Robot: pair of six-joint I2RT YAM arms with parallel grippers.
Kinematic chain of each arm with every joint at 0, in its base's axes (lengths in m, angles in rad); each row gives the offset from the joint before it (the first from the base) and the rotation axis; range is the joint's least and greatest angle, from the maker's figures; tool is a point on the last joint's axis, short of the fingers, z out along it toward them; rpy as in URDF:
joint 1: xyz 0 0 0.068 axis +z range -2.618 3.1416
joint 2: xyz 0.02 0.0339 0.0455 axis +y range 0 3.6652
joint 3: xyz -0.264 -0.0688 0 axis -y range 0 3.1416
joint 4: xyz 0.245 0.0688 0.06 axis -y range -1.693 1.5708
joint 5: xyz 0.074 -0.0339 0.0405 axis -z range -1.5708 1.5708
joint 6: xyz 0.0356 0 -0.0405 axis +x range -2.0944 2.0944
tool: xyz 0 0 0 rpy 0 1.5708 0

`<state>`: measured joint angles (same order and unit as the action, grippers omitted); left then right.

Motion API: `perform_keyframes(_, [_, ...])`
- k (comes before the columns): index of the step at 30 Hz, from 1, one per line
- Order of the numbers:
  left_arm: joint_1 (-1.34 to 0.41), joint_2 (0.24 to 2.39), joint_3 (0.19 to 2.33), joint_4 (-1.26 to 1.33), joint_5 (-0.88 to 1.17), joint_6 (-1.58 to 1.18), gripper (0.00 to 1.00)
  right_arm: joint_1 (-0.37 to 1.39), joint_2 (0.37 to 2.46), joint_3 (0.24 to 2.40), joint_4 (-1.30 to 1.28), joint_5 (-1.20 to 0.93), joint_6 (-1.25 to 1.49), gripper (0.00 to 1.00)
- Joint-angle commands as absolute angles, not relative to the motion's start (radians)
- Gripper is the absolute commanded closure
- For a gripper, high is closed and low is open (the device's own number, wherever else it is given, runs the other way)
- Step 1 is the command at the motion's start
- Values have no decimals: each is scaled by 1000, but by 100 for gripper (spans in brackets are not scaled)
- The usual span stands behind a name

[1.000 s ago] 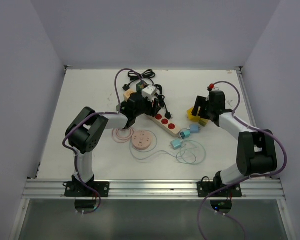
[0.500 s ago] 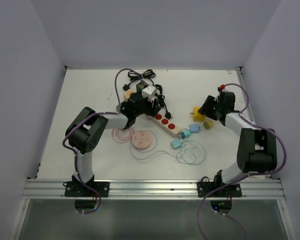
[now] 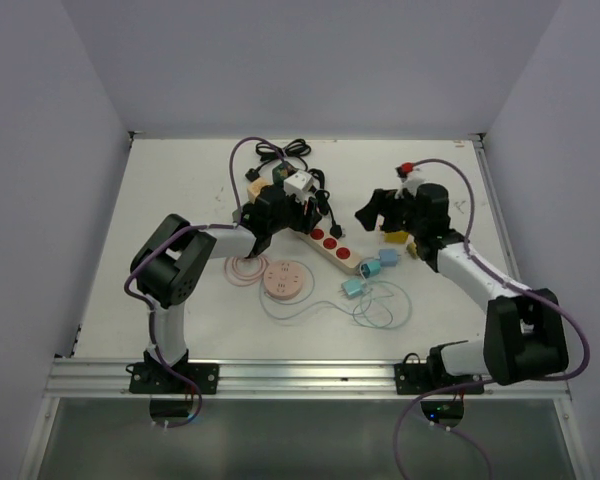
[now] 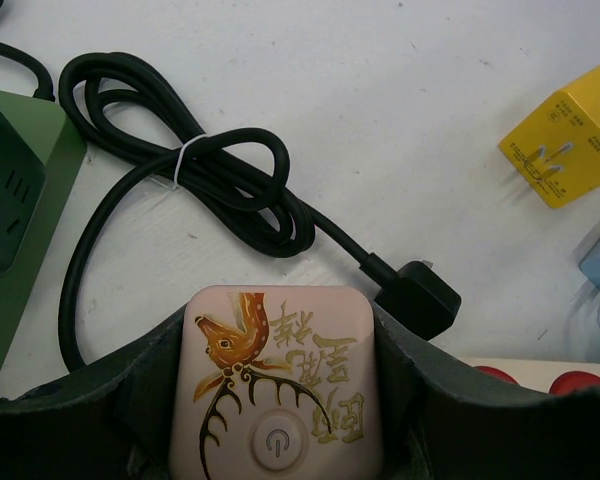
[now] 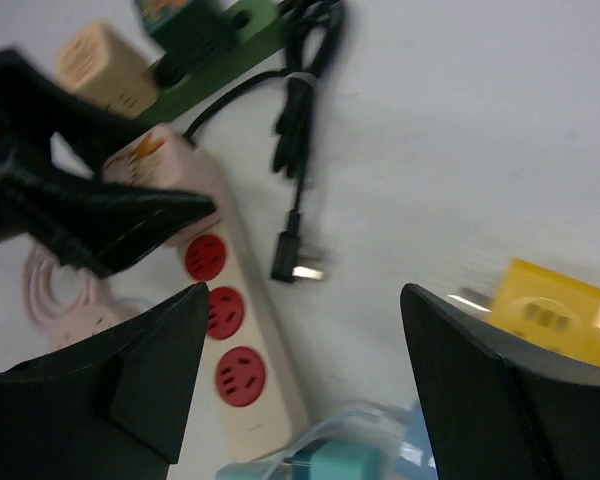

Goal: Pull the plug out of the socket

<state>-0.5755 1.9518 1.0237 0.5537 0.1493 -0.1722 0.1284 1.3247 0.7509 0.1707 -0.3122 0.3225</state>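
Observation:
The socket is a beige power strip (image 3: pixel 332 247) with three red outlets (image 5: pixel 220 312), all without a plug in them. My left gripper (image 4: pixel 280 390) is shut on the strip's end block (image 4: pixel 280 360), which bears a deer print and a power button. A yellow plug (image 4: pixel 570 145) lies loose on the table with its prongs bare, to the right of the strip (image 5: pixel 560 310). My right gripper (image 5: pixel 305 290) hangs open above the table between the strip and the yellow plug, holding nothing; from above, this gripper (image 3: pixel 372 212) partly hides the plug.
A black plug (image 4: pixel 415 300) on a bundled black cable (image 4: pixel 210 180) lies free by the strip. A green strip (image 4: pixel 10 230), a white cube adapter (image 3: pixel 298 184), a round pink reel (image 3: pixel 282 280) and blue adapters (image 3: pixel 370 268) surround it. Walls enclose the table.
My right gripper swung out to the right, then came back left past the yellow plug toward the strip, its jaws now wide apart. The left gripper and strip have not moved.

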Motion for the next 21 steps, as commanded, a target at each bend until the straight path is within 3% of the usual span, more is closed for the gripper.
perform_keyframes(1, [-566, 1905, 1034, 489, 156, -225, 100, 314, 1391, 752, 235, -422, 115, 19])
perform_keyframes(9, [-566, 1893, 1045, 483, 170, -242, 100, 503, 1491, 758, 200, -269, -81, 14])
perform_keyframes(21, [-566, 1864, 1060, 476, 192, -262, 100, 563, 1618, 813, 156, -131, -64, 17])
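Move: The power strip's middle lies about 15 cm to the right hand's left, 3 cm back and some 13 cm below; from the left hand, which still grips the pink plug on the strip, it is about 5 cm back, 4 cm right and 5 cm down. From the right hand, the pink plug is about 19 cm left and 3 cm ahead; the black plug 13 cm left and level, the light blue plug 6 cm back and 1 cm left, the yellow plug 2 cm ahead and 1 cm right. The power strip's bare red sockets are what the right hand swings to: about 12 cm left first, drawing back some 5 cm, then mostly down about 10 cm, open fingers ending to either side of the strip's line. The hand turns counter-clockwise roughly 30 degrees to point along the strip and rolls left side down. The left hand keeps its grip on the pink plug, easing back barely a centimetre. ##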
